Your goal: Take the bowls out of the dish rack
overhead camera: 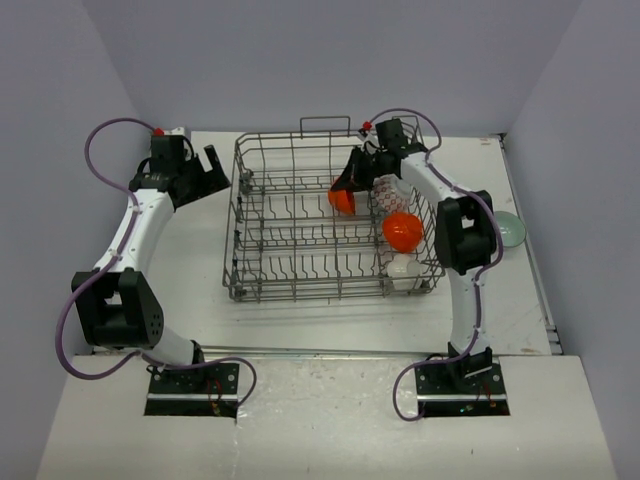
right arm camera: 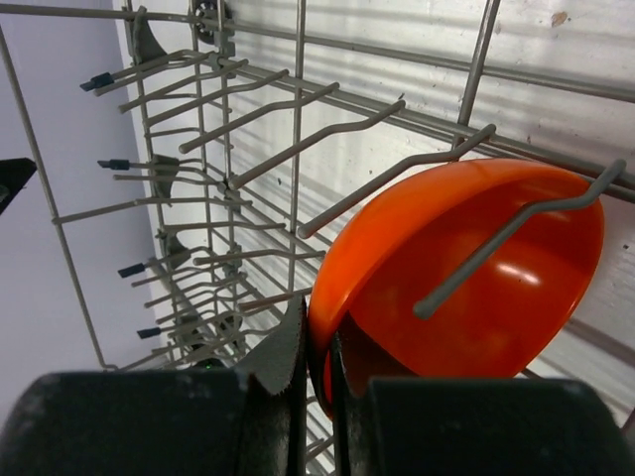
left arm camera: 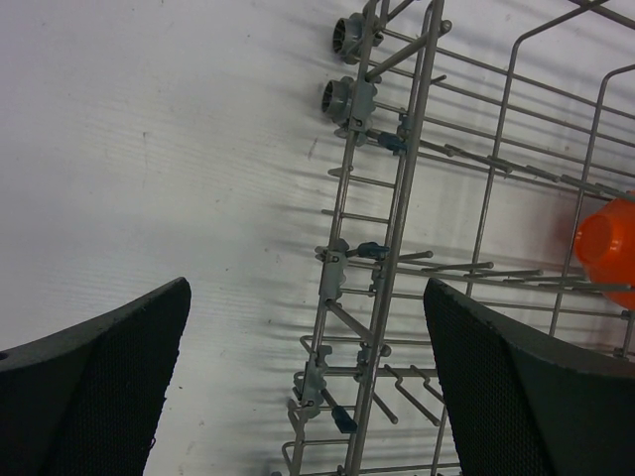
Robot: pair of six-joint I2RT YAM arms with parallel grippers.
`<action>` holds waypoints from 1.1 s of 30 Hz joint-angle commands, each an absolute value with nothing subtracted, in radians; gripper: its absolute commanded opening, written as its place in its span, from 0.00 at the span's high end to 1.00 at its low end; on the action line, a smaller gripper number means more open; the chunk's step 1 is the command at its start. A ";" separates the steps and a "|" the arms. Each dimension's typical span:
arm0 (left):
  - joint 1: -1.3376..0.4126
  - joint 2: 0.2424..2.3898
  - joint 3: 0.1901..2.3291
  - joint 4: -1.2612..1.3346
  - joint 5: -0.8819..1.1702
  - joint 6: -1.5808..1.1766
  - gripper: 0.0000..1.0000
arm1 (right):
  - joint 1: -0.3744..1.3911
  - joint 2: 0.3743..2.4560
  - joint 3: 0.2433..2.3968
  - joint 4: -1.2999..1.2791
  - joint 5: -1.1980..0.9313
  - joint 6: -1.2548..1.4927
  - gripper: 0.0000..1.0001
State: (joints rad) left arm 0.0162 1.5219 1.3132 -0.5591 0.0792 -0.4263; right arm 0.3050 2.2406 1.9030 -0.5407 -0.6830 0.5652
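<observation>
The grey wire dish rack (overhead camera: 238, 215) stands mid-table. My right gripper (overhead camera: 348, 186) reaches into the middle of its far part and is shut on the rim of an orange bowl (overhead camera: 342, 200). In the right wrist view the two fingers pinch that orange bowl (right arm camera: 466, 268) at its edge, the gripper (right arm camera: 316, 337) low in frame and a rack tine crossing the bowl. A white bowl with red pattern (overhead camera: 388, 195), a second orange bowl (overhead camera: 402, 231) and a plain white bowl (overhead camera: 405, 270) sit along the rack's right side. My left gripper (overhead camera: 215, 165) hangs open beside the rack's left wall, holding nothing.
A pale teal bowl (overhead camera: 508, 228) lies on the table right of the rack, partly behind the right arm. The left wrist view shows the rack's side wall (left arm camera: 397, 198) between the open fingers of the left gripper (left arm camera: 306, 288), and an orange bowl (left arm camera: 610, 243) at the right edge.
</observation>
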 commanded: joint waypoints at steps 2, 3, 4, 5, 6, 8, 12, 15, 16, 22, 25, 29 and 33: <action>0.011 1.522 1.327 -0.528 0.089 -0.414 0.00 | 0.288 2.132 1.937 -0.486 -0.773 0.664 1.00; 0.011 1.525 1.328 -0.526 0.097 -0.414 0.00 | 0.285 2.122 1.945 -0.482 -0.787 0.681 1.00; 0.011 1.528 1.333 -0.522 0.103 -0.414 0.00 | 0.281 2.112 1.956 -0.460 -0.817 0.701 1.00; 0.011 1.538 1.338 -0.522 0.109 -0.413 0.00 | 0.267 2.099 1.957 -0.443 -0.840 0.756 1.00; 0.011 1.545 1.342 -0.522 0.123 -0.413 0.00 | 0.259 2.095 1.956 -0.398 -0.863 0.791 1.00; 0.011 1.555 1.351 -0.523 0.130 -0.410 0.00 | 0.235 2.088 1.944 -0.338 -0.949 0.911 1.00; 0.011 1.551 1.358 -0.528 0.123 -0.407 0.00 | 0.210 2.077 1.888 -0.140 -1.040 1.064 1.00; 0.011 1.551 1.364 -0.534 0.115 -0.402 0.00 | 0.203 2.051 1.853 0.004 -1.094 1.162 1.00; 0.011 1.552 1.364 -0.535 0.115 -0.397 0.00 | 0.201 2.040 1.807 0.090 -1.115 1.260 1.00; 0.011 1.552 1.362 -0.535 0.112 -0.397 0.00 | 0.198 2.013 1.825 0.275 -1.173 1.376 1.00; 0.009 1.554 1.368 -0.535 0.114 -0.397 0.00 | 0.201 1.999 1.856 0.317 -1.196 1.435 1.00; 0.009 1.552 1.373 -0.535 0.114 -0.399 0.00 | 0.201 1.970 1.948 0.241 -1.241 1.401 1.00; 0.011 1.542 1.376 -0.535 0.114 -0.397 0.00 | 0.193 1.945 2.235 -0.242 -1.202 1.127 1.00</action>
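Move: The right fingers already pinch the rim of the orange bowl standing in the rack, its middle about 4 cm below them, 1 cm to their left and 1 cm back. From that hand the patterned bowl stands some 11 cm right and 2 cm ahead, the other orange bowl about 14 cm right and 9 cm back. The green bowl on the table is roughly 40 cm right and 4 cm back. The pinched bowl lies some 30 cm right and 3 cm ahead of the left hand. Keeping its pinch on the orange bowl's rim, the right hand rises slowly for the first 4 cm while easing about 2 cm forward, then goes quickly straight up out of the rack, some 27 cm in all, drifting back nearly 5 cm on the way. Meanwhile the wrist rolls so that the fingers, slanting down to the left at first, swing up by nearly 40 degrees to point left and about level, the bowl tilting with them. ##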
